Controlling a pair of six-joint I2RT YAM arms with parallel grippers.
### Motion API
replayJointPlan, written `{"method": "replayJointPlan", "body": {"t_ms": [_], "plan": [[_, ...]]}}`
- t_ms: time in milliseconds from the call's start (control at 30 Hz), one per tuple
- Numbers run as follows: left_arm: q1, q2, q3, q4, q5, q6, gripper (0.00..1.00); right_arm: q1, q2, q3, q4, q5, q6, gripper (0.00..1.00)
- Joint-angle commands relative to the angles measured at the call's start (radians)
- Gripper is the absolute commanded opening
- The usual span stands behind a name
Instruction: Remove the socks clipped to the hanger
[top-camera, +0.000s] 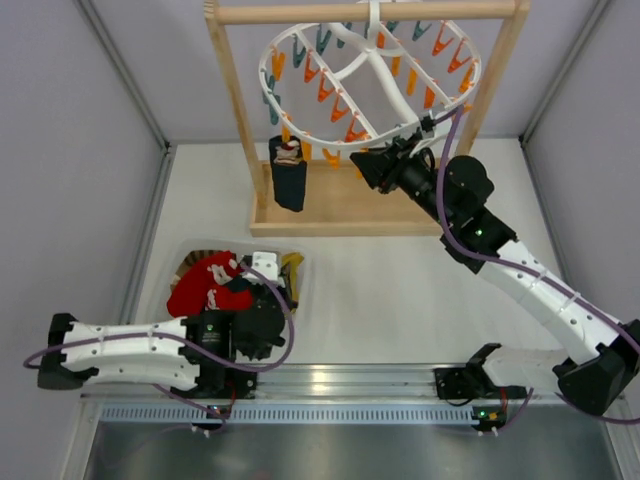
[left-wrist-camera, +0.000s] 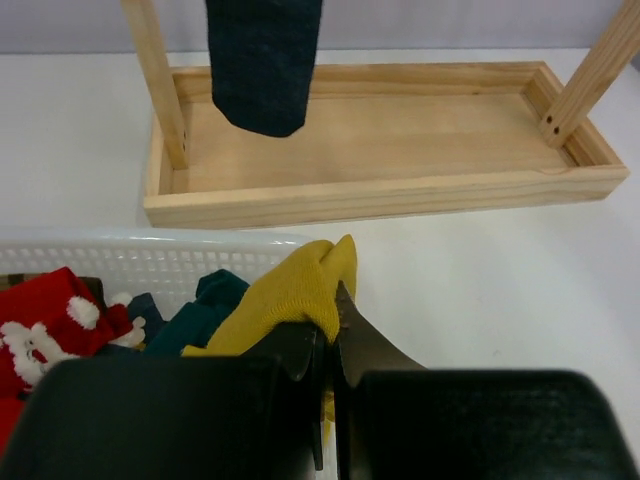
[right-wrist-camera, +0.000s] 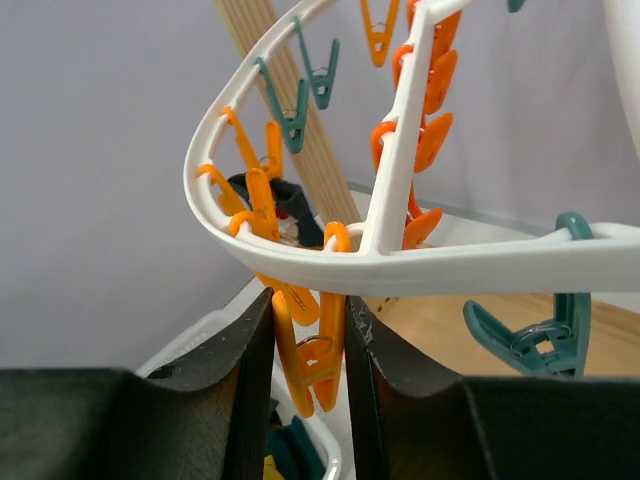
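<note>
The white oval hanger (top-camera: 370, 75) hangs from the wooden rack, with orange and teal clips all round it. One dark navy sock (top-camera: 290, 175) with a white cuff hangs clipped at its near left and also shows in the left wrist view (left-wrist-camera: 265, 60). My right gripper (top-camera: 363, 165) is at the hanger's near rim (right-wrist-camera: 450, 265). Its jaws press on both sides of an empty orange clip (right-wrist-camera: 312, 360). My left gripper (left-wrist-camera: 333, 320) is shut on a mustard yellow sock (left-wrist-camera: 290, 295) at the basket's right end. A red sock (left-wrist-camera: 45, 320) and a teal sock (left-wrist-camera: 205, 310) lie in the basket.
The white mesh basket (left-wrist-camera: 150, 255) sits near my left arm (top-camera: 130, 350). The light wooden rack has a tray base (left-wrist-camera: 380, 140) and two uprights (top-camera: 235, 90). Grey walls close in both sides.
</note>
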Motion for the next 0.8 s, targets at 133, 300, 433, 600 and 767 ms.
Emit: {"method": "replayJointPlan", "body": {"t_ms": [133,300,433,600,767], "plan": [[0.104,-0.279,0.056,-0.441,-0.046,-0.304,0.0,-0.022,-0.114,-0.081,0.002,0.059,-0.048,0.48],[0.38,-0.293,0.017,-0.457,0.179,-0.307,0.0,-0.023,-0.153,-0.119,-0.015,0.059,-0.058,0.62],[0.54,-0.145,-0.024,-0.475,0.336,-0.382,0.03,-0.026,-0.162,-0.13,-0.033,0.087,-0.058,0.69],[0.572,-0.143,-0.084,-0.477,0.419,-0.496,0.05,-0.026,-0.174,-0.133,-0.058,0.082,-0.061,0.73],[0.571,-0.207,-0.115,-0.474,0.536,-0.492,0.69,-0.03,-0.182,-0.132,-0.082,0.108,-0.083,0.8]]}}
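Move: The sock pile in the white basket, where the held yellow sock is taken, lies about 14 cm left of the left hand, 3 ahead and 19 below. At that pile height, the red Santa sock is some 22 cm left and 5 ahead, and the teal sock about 5 left and 9 ahead. The orange clip sits right between the right fingertips; the hanging black sock is roughly 12 cm left of that hand, 8 ahead and 6 lower. The yellow sock, still pinched in the left fingertips, is swung left about 12 cm, rising slightly at first, then a little forward and down some 12 cm over the basket, the hand turning counter-clockwise and tipping down about 20 degrees before its fingers open and let go. The orange clip is released by the opening right fingers, which draw off rightward 4 cm and slightly down. ##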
